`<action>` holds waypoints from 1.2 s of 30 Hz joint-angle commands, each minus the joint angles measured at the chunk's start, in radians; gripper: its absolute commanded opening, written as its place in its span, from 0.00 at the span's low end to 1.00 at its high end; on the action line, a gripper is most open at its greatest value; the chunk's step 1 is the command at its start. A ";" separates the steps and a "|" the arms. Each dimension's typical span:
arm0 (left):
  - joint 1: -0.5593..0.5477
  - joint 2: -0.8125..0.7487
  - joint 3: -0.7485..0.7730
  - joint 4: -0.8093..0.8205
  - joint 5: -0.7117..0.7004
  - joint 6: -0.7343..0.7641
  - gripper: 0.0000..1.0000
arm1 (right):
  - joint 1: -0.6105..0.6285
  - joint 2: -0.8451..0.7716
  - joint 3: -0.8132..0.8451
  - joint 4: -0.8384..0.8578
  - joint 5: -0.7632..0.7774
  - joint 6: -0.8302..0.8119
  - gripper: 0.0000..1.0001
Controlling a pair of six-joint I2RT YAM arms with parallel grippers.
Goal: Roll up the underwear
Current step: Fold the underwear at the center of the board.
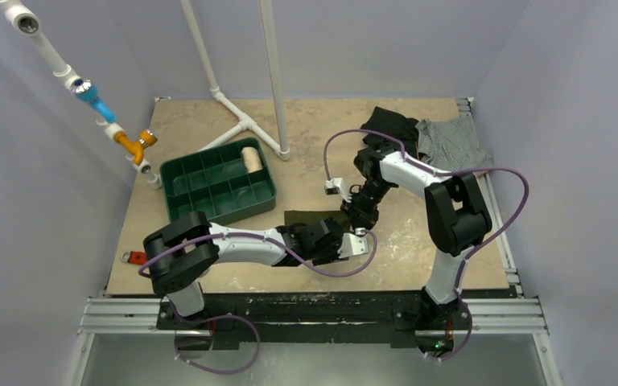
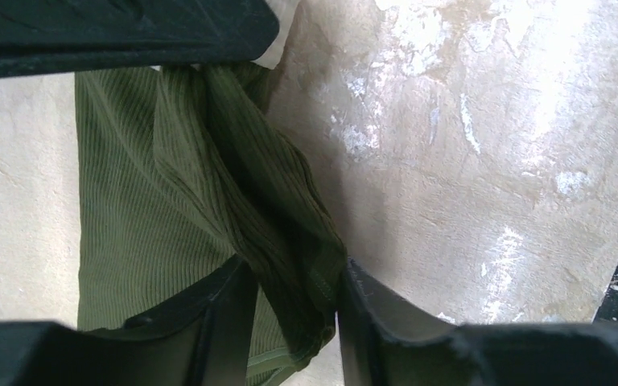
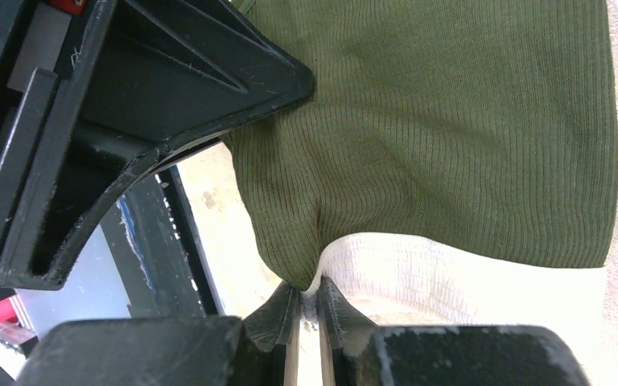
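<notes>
The olive-green underwear (image 1: 304, 219) lies on the table between the two grippers, mostly hidden by them in the top view. My left gripper (image 1: 346, 244) is closing on a bunched fold at its near edge (image 2: 306, 273); ribbed green cloth (image 2: 137, 225) spreads to the left in the left wrist view. My right gripper (image 1: 357, 215) is shut on the corner where the cream waistband (image 3: 451, 269) meets the green cloth (image 3: 451, 121), pinched between its fingertips (image 3: 310, 301). The left gripper's black body fills the upper left of the right wrist view.
A green compartment tray (image 1: 219, 183) holding a cream roll (image 1: 250, 158) stands at the left back. A black garment (image 1: 390, 125) and a grey striped garment (image 1: 451, 143) lie at the back right. A white pipe frame (image 1: 245, 121) stands at the back. The table's front edge is on the near side of the grippers.
</notes>
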 commanded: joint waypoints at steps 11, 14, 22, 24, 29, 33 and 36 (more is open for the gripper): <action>0.009 -0.054 0.029 -0.078 0.090 0.055 0.00 | -0.004 -0.030 -0.037 0.036 0.018 -0.014 0.10; 0.025 -0.071 0.032 -0.101 0.154 0.069 0.00 | -0.004 -0.043 -0.050 0.046 0.015 -0.012 0.18; 0.128 -0.080 0.102 -0.232 0.351 0.091 0.00 | -0.015 -0.112 -0.063 0.055 -0.020 -0.002 0.39; 0.159 -0.086 0.115 -0.249 0.387 0.085 0.00 | -0.024 -0.136 -0.073 0.062 -0.033 0.000 0.46; 0.207 -0.110 0.121 -0.263 0.430 0.092 0.00 | -0.067 -0.191 -0.101 0.078 -0.084 -0.004 0.54; 0.230 -0.110 0.125 -0.274 0.485 0.078 0.00 | -0.093 -0.243 -0.147 0.127 -0.126 0.001 0.60; 0.247 -0.086 0.145 -0.298 0.543 0.064 0.00 | -0.093 -0.282 -0.184 0.179 -0.161 0.027 0.62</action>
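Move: The near-edge fold of the underwear lies right between my open left fingers, and the cloth's middle is about 4 cm ahead and 3 cm left of them. My right fingers already pinch the waistband's near corner, some 3 cm farther out and 7 cm to the right of my left hand. From the right hand, the fold is about 3 cm back, 7 cm left and slightly below. The green tray's middle is roughly 15 cm ahead and 26 cm left of my left hand. I shut my left fingers on the underwear's near-edge fold, draw it back about 1.5 cm and a little left, then lift it some 3 cm, easing forward and left as the fingers tip about 15 degrees steeper. Meanwhile my right hand sinks 1 cm with the waistband corner, opens to let go, then rises clear of it. ##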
